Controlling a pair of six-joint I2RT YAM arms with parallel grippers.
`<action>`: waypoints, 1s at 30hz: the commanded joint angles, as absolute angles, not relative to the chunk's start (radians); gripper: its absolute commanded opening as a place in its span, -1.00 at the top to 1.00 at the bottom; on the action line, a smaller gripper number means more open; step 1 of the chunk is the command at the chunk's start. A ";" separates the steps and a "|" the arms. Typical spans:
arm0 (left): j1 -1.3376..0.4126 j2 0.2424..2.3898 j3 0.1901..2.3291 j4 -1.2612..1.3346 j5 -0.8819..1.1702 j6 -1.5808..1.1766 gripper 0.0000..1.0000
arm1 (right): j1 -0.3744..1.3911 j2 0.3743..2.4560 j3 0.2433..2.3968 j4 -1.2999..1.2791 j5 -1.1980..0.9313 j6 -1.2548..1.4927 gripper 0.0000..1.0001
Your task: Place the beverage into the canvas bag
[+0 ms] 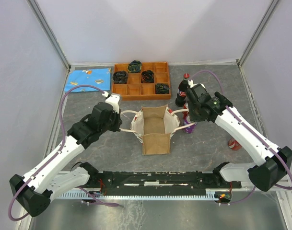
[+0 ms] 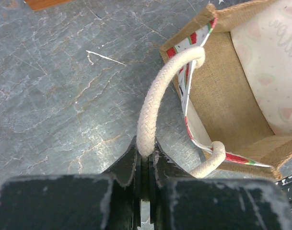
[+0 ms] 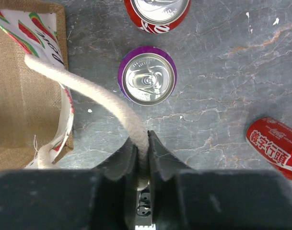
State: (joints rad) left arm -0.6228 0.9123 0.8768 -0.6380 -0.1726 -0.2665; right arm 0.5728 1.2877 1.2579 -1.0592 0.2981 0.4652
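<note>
The canvas bag (image 1: 154, 125) stands open in the middle of the table, tan with white rope handles. My left gripper (image 2: 146, 151) is shut on the bag's left handle (image 2: 157, 100), with the bag's mouth (image 2: 227, 96) to its right. My right gripper (image 3: 142, 143) is shut on the right handle (image 3: 102, 98). Just right of the bag stand a purple can (image 3: 147, 75) and a red cola can (image 3: 157, 13), both upright. A dark cola bottle (image 1: 183, 91) stands behind them. Another red can (image 3: 275, 146) lies on its side further right. No drink shows inside the bag.
A wooden compartment tray (image 1: 122, 91) with black coiled items sits at the back centre. A blue patterned cloth (image 1: 88, 79) lies at the back left. White enclosure walls close off the back and both sides of the table.
</note>
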 commanded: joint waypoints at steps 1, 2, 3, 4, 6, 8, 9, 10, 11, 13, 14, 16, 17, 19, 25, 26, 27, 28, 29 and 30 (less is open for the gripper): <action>-0.610 0.932 0.910 -0.627 -0.128 -0.193 0.84 | 0.561 1.274 1.290 -1.034 0.286 0.428 0.47; -0.609 0.940 0.914 -0.621 -0.112 -0.196 0.73 | 0.561 1.276 1.294 -1.033 0.276 0.425 0.35; -0.610 0.946 0.918 -0.617 -0.093 -0.202 0.57 | 0.560 1.276 1.298 -1.030 0.267 0.419 0.24; -0.610 0.952 0.922 -0.615 -0.075 -0.206 0.37 | 0.560 1.275 1.299 -1.025 0.258 0.416 0.12; -0.609 0.962 0.933 -0.612 -0.047 -0.217 0.00 | 0.561 1.264 1.299 -1.008 0.235 0.408 -0.09; -0.609 0.970 0.944 -0.608 -0.037 -0.228 -0.26 | 0.560 1.250 1.297 -0.985 0.212 0.404 -0.23; -0.609 0.971 0.952 -0.605 -0.034 -0.232 -0.37 | 0.560 1.243 1.296 -0.972 0.198 0.403 -0.30; -0.610 0.975 0.960 -0.605 -0.030 -0.237 -0.49 | 0.561 1.236 1.297 -0.960 0.184 0.401 -0.34; -0.609 0.976 0.968 -0.603 -0.030 -0.242 -0.58 | 0.561 1.229 1.297 -0.948 0.170 0.401 -0.38; -0.609 0.981 0.988 -0.601 -0.023 -0.252 -0.73 | 0.560 1.218 1.300 -0.921 0.135 0.399 -0.44; -0.609 0.985 1.001 -0.598 -0.021 -0.255 -0.78 | 0.561 1.213 1.302 -0.909 0.119 0.399 -0.47; -0.608 0.994 1.033 -0.594 -0.019 -0.260 -0.81 | 0.561 1.208 1.309 -0.882 0.091 0.399 -0.54; -0.607 1.000 1.052 -0.590 -0.017 -0.264 -0.81 | 0.561 1.206 1.312 -0.871 0.078 0.399 -0.56; -0.603 1.014 1.090 -0.582 -0.010 -0.270 -0.82 | 0.561 1.207 1.323 -0.848 0.056 0.400 -0.60; -0.601 1.049 1.176 -0.564 0.039 -0.299 -0.83 | 0.560 1.233 1.357 -0.815 -0.037 0.402 -0.65; -0.600 1.052 1.181 -0.562 0.051 -0.304 -0.83 | 0.560 1.233 1.358 -0.805 -0.051 0.405 -0.65; -0.600 1.054 1.185 -0.559 0.057 -0.309 -0.83 | 0.561 1.233 1.358 -0.797 -0.065 0.409 -0.65; -0.600 1.054 1.188 -0.558 0.066 -0.313 -0.83 | 0.561 1.232 1.358 -0.790 -0.076 0.411 -0.66; -0.600 1.055 1.192 -0.555 0.070 -0.317 -0.83 | 0.561 1.230 1.358 -0.782 -0.081 0.413 -0.68; -0.599 1.057 1.197 -0.553 0.073 -0.322 -0.83 | 0.561 1.225 1.359 -0.772 -0.080 0.415 -0.71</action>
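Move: Both my closed grippers hold a handle of the canvas bag standing between them. From my left hand the bag's middle is about 17 cm to the right, 2 cm ahead and 11 cm down. From my right hand it is some 16 cm to the left, about 1 cm ahead and equally low. Near my right hand, the upright purple can stands roughly 3 cm ahead and 12 cm below, the red can 10 cm ahead and 1 cm right, and the cola bottle about 17 cm ahead and 4 cm left. I open both grippers wide and let go of the two handles. My left hand sinks about a centimetre, then rises and drifts some 5 cm right, ending about 8 cm higher. My right hand first barely moves while opening, then swings about 7 cm left and 6 cm up, rolling its left side up and turning counter-clockwise, some 25 degrees in all. ##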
